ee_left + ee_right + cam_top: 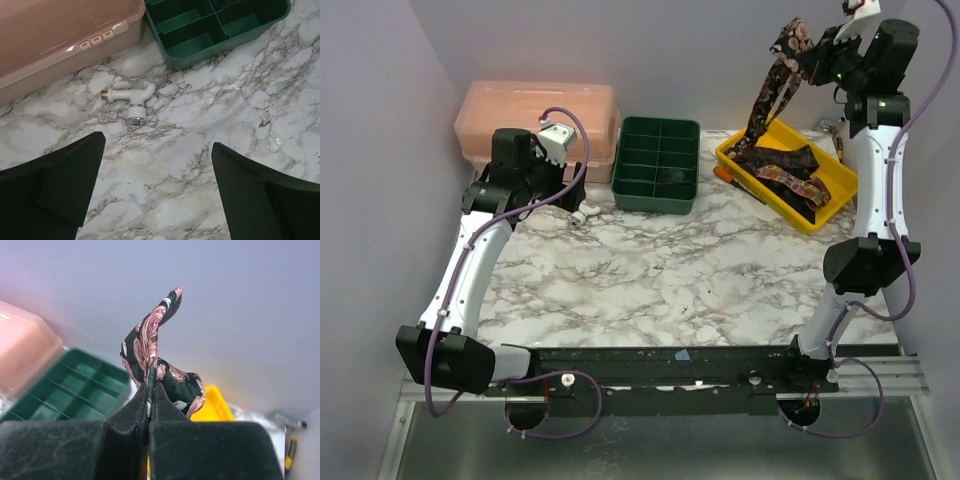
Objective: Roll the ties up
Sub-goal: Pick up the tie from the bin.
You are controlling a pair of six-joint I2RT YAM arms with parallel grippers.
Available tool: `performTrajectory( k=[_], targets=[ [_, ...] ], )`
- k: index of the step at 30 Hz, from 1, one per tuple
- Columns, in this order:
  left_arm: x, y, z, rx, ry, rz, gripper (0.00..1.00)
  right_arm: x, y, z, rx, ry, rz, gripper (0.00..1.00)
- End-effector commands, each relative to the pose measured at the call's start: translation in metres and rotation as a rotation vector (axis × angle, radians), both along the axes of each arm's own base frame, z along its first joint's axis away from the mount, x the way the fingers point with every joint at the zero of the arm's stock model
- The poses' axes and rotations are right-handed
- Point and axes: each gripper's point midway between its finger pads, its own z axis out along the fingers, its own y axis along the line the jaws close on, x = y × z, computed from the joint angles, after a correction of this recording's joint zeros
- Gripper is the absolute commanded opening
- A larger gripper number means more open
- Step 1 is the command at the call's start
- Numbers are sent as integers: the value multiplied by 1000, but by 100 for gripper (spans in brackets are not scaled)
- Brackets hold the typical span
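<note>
My right gripper (808,55) is raised high above the back right corner, shut on a dark tie with pink roses (772,85). The tie hangs from the jaws down into the yellow bin (840,180). In the right wrist view the tie (150,335) is pinched between the closed fingertips of the right gripper (150,385) and stands up past them. More ties (790,170) lie heaped in the bin. My left gripper (157,150) hovers open over bare marble near the pink box, with nothing between its fingers.
A green divided tray (657,163) sits at the back centre, a pink lidded box (537,125) at the back left. A small white plastic fitting (127,100) lies on the marble just beyond the left gripper. A yellow-handled tool (291,452) lies beside the bin.
</note>
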Motion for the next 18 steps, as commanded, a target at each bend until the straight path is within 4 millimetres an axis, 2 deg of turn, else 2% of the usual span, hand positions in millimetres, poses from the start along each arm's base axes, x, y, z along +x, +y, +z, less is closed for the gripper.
performTrajectory(
  k=[1,4,8,13,18],
  targets=[
    [-3,7,27,-32,-76,49,98,-25,24,48,110,-59,110,0],
    [-7,2,35,-64,-81,34,98,-51,38,86,150,-115,174,0],
    [-11,-1,43,-81,-94,13,98,-86,51,120,189,-172,231,0],
    [-12,-7,48,-104,-103,-15,98,-128,72,143,243,-180,343,0],
    [-11,-14,53,-144,-92,-34,98,-161,99,161,281,-188,445,0]
  ],
)
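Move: The right hand already pinches the tie, whose tails hang to its left towards the yellow bin. That bin's middle lies about 36 cm below the hand, some 3 cm ahead and 4 cm left; the orange-handled tool lies level with the hand, 20 cm left, and the green divided box 5 cm ahead and 43 cm left, both nearly 40 cm down. From the left hand the bin is about 23 cm ahead, 67 cm right and 21 cm lower. Up and back in nearly equal measure, about 13 cm each way, with some 7 cm to the left, the right hand draws the tie higher above the yellow bin, fingers still shut on it. As it goes, its wrist swings counter-clockwise by about 15 degrees and rolls left side up. The left hand, open and empty, rises roughly 3 cm. ##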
